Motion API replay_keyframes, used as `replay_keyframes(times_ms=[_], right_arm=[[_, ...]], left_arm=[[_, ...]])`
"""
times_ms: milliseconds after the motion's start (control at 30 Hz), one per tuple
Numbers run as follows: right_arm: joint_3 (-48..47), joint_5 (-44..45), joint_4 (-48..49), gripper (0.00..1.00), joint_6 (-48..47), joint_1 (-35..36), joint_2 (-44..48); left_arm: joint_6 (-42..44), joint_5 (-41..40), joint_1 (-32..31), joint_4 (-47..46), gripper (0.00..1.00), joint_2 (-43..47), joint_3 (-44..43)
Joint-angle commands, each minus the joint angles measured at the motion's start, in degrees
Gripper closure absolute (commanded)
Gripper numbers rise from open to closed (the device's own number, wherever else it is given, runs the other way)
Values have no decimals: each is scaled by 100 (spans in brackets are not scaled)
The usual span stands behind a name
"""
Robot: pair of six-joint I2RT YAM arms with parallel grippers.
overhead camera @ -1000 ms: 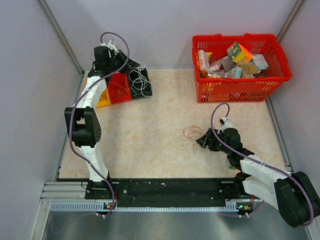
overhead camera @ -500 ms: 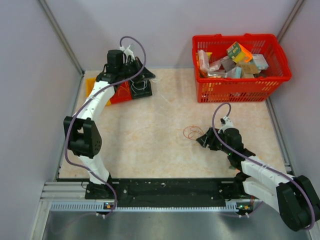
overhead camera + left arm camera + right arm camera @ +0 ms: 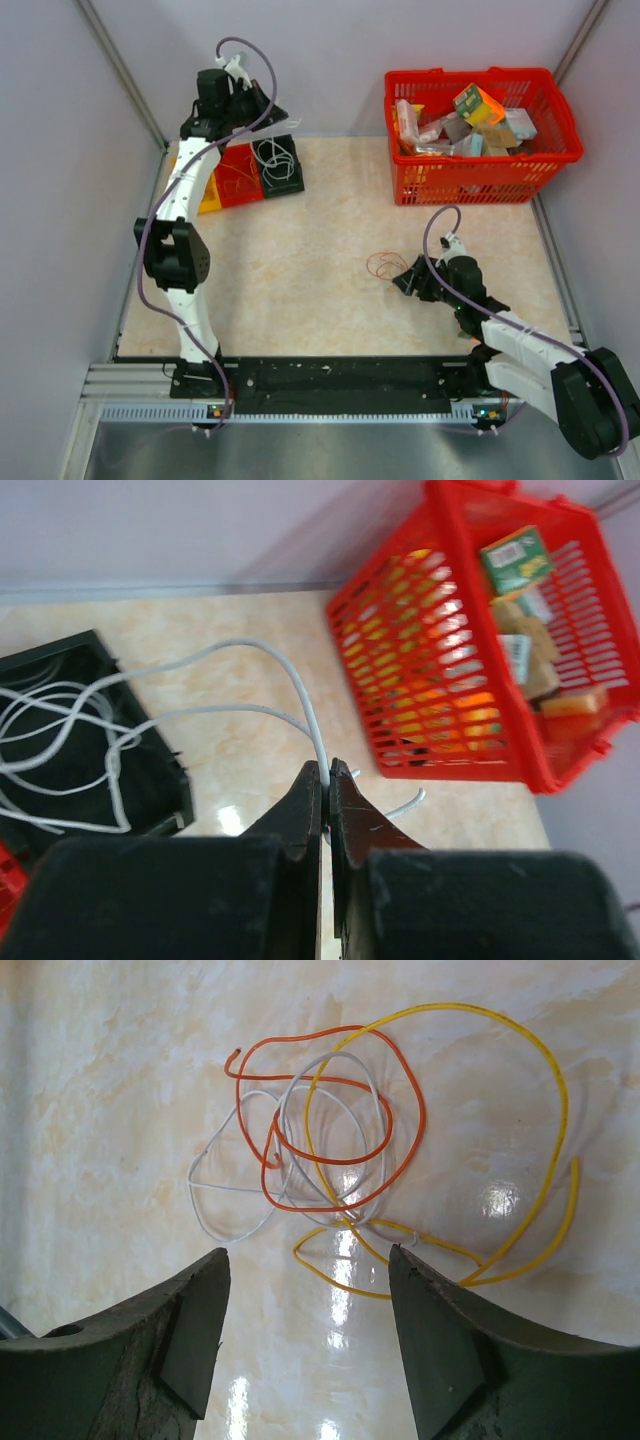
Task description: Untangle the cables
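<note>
Above the bins at the far left, my left gripper [image 3: 262, 110] [image 3: 326, 770] is shut on a thin white cable [image 3: 308, 708]. The cable arcs back down to a white coil [image 3: 60, 720] [image 3: 282, 160] in the black bin [image 3: 165, 780]. A small tangle of cables [image 3: 383, 265] lies on the table right of centre. In the right wrist view it shows as orange [image 3: 400, 1150], white [image 3: 215, 1210] and yellow [image 3: 555, 1090] loops snarled together. My right gripper [image 3: 408, 280] [image 3: 308, 1252] stands open just short of the tangle, its jaws wide apart and holding nothing.
Three small bins sit in a row at the far left: yellow [image 3: 208, 197], red [image 3: 237, 180] and black [image 3: 280, 170]. A red basket [image 3: 480, 180] [image 3: 440, 680] full of packets stands at the far right. Grey walls close in the table.
My left arm swung right over the bins, then rose and drew back left, uncovering the black bin and its white coil. The right arm and the tangle have not moved.
</note>
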State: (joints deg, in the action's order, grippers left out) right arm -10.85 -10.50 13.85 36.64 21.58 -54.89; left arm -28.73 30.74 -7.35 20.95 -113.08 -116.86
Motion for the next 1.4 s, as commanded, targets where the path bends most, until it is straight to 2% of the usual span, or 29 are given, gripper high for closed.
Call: replay_keyframes(times_ms=[0,367,533,667,767,867,967,1100,1367], right_arm=[[-5,-40,232,36,-8,-49,-21],[-40,-110,189,36,-17,-49,-13],[4,-84,197,36,9,-49,67],[30,-171,311,36,44,-49,49],[39,-312,443,36,71,-58,-21],[39,-347,470,36,71,-49,-21],[74,-330,505,36,80,-58,40],[74,-295,435,36,62,-58,101],[74,-233,408,36,45,-58,102]], left_arm=[[149,-175,296,305,100,-794,-276],[-80,-85,305,-74,100,-1295,251],[-124,-1279,296,567,100,-1340,356],[-37,-2106,200,638,100,-1296,410],[131,-2432,112,971,100,-1576,-98],[113,-2310,112,1148,99,-1866,-451],[166,-2458,50,1368,87,-1999,-724],[122,-2608,41,1368,63,-1850,-619],[17,-2582,32,1158,40,-919,13]])
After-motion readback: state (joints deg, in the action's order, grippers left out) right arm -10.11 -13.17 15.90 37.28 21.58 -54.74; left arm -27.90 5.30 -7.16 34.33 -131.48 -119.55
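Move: The left hand already pinches the end part of the white cable high in the air; the black bin it is being brought to has its middle about 8 cm ahead, 6 cm to the left and some 31 cm below. The red bin stands next to it, roughly 6 cm ahead and 14 cm left of the hand, and the yellow bin 4 cm ahead and 23 cm left, both equally low. From the right hand the black bin lies about 36 cm ahead, 23 cm left and a little lower. The left hand carries the pinched white cable steeply down towards the black bin, about 22 cm in all and most of it in one quick early plunge, working some 7 cm to the left and slightly forward as it sinks, while the wrist tips the fingers roughly 25 degrees farther down and swings about 20 degrees counter-clockwise. Low over the near part of the bin the descent eases almost to nothing and the shut fingers open to about half, letting go of the cable there. ##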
